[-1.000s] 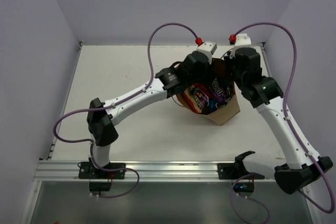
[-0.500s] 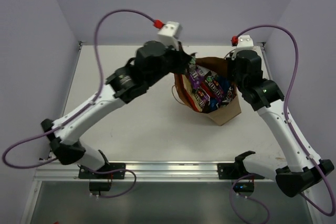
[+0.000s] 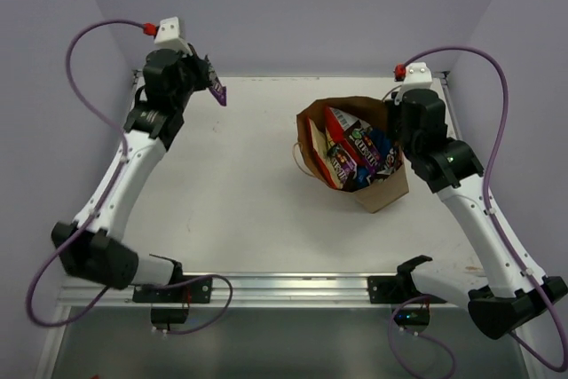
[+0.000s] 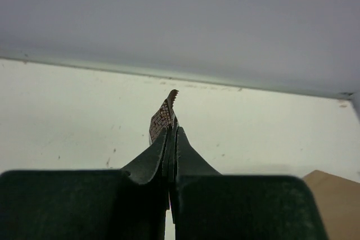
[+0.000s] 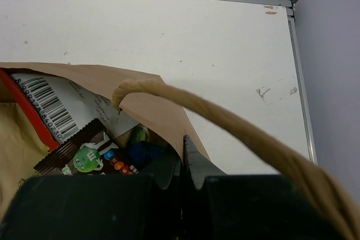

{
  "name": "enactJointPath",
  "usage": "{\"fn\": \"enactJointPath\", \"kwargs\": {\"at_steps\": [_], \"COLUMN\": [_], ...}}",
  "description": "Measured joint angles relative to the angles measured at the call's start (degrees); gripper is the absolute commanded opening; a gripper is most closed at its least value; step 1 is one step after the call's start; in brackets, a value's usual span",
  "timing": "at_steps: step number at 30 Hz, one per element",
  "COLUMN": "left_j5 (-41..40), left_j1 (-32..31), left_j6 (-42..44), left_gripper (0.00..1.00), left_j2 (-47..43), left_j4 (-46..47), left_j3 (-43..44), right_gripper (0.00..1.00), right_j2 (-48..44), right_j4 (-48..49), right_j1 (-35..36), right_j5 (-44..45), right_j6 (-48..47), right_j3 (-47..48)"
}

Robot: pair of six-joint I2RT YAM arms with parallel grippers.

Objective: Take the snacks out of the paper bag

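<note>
The brown paper bag [image 3: 383,191] stands open at the right middle of the table, with several snack packets [image 3: 355,155] inside. My right gripper [image 3: 397,127] is shut on the bag's rim [image 5: 169,117]; a twisted handle [image 5: 247,133] arcs over it and an M&M's packet [image 5: 84,158] shows inside. My left gripper [image 3: 210,84] is at the far left corner, held above the table, shut on a small purple candy bar [image 3: 218,93]. In the left wrist view the bar's serrated end [image 4: 165,115] sticks out past the closed fingers [image 4: 153,158].
The white table [image 3: 231,201] is walled on three sides. A metal rail [image 3: 266,286] runs along the near edge. Purple cables loop above both arms. A corner of the bag [image 4: 332,186] shows at the lower right of the left wrist view.
My left arm has swung from the bag's mouth far to the left back corner, carrying the purple candy bar. The right gripper has stayed on the bag's rim.
</note>
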Motion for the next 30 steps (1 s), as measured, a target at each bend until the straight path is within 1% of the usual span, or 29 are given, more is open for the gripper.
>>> {"fn": "enactJointPath", "kwargs": {"at_steps": [3,6,8,11,12,13,14,15,16,17,18,19,22,25,27,30], "left_j5": [5.29,10.12,12.7,15.08,15.54,15.74,15.98,16.41,16.65,16.87,16.83,16.83,17.46,18.29,18.23,18.75], "left_j1": [4.48,6.6,7.5,9.22,10.01,10.91,11.85,12.9,13.99,14.97,15.82,16.48,16.68,13.9,9.51,-2.49], "left_j6": [0.02,-0.46,-1.6,-3.72,-4.44,-4.55,-4.98,-5.53,-5.77,-6.36,-6.67,-6.54,-6.45,-6.14,-5.77,-5.81], "left_gripper": [0.0,0.0,0.0,0.0,0.26,0.42,0.55,0.76,0.88,0.89,0.96,0.99,1.0,1.0,1.0,0.99], "left_j2": [12.81,23.69,27.89,29.16,29.14,29.14,29.2,29.24,29.24,29.24,29.2,28.89,25.88,19.76,15.15,8.48], "left_j4": [2.64,4.72,7.17,12.55,14.64,16.33,17.27,17.68,17.57,17.51,17.27,17.0,14.38,9.42,7.04,6.75], "left_j3": [0.2,0.44,-0.63,-5.2,-6.95,-8.44,-9.62,-10.56,-11.21,-11.63,-11.74,-11.76,-11.63,-9.94,-7.98,-4.81], "right_gripper": [0.0,0.0,0.0,0.0,0.0,0.0,0.0,0.0,0.0,0.0,0.0,0.0,0.0,0.0,0.0,0.0], "right_j2": [-0.02,-0.07,-0.07,-0.2,-0.28,-0.33,-0.35,-0.37,-0.37,-0.37,-0.37,-0.37,-0.37,-0.37,-0.37,-0.37], "right_j4": [0.09,0.66,1.16,2.19,2.34,2.49,2.62,2.73,2.86,2.89,2.93,2.93,2.95,2.95,2.95,2.95], "right_j1": [0.0,0.0,0.0,0.0,0.0,0.0,0.0,0.0,0.0,0.0,0.0,0.0,0.0,0.0,0.0,0.0], "right_j5": [-0.28,-0.68,-1.18,-1.64,-1.7,-1.68,-1.7,-1.7,-1.73,-1.73,-1.73,-1.73,-1.7,-1.68,-1.68,-1.68], "right_j6": [-0.02,0.0,0.0,-0.02,-0.02,-0.04,-0.04,-0.09,-0.2,-0.24,-0.28,-0.28,-0.55,-0.98,-1.38,-1.97], "right_j3": [-0.09,-0.59,-1.07,-1.84,-1.99,-2.05,-2.12,-2.21,-2.27,-2.27,-2.27,-2.27,-2.27,-2.27,-2.27,-2.27]}}
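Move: The small purple snack is already pinched in the left hand's fingertips, high over the far left of the table. Its clear patch of tabletop lies about 11 cm ahead of that hand, 4 cm to its left and some 29 cm below. The paper bag stands roughly 33 cm to the left hand's right, 12 cm back and 18 cm lower. From the right hand, that patch is around 46 cm left, 19 cm ahead and 24 cm below. The purple snack goes swiftly down and forward in the left hand, some 25 cm lower, the fingers tipping down and a slight shift left at the bottom. There they open wide and let go of it, and the empty hand climbs back, swinging right towards the bag and turning clockwise. The right hand keeps its pinch on the bag's right rim. ##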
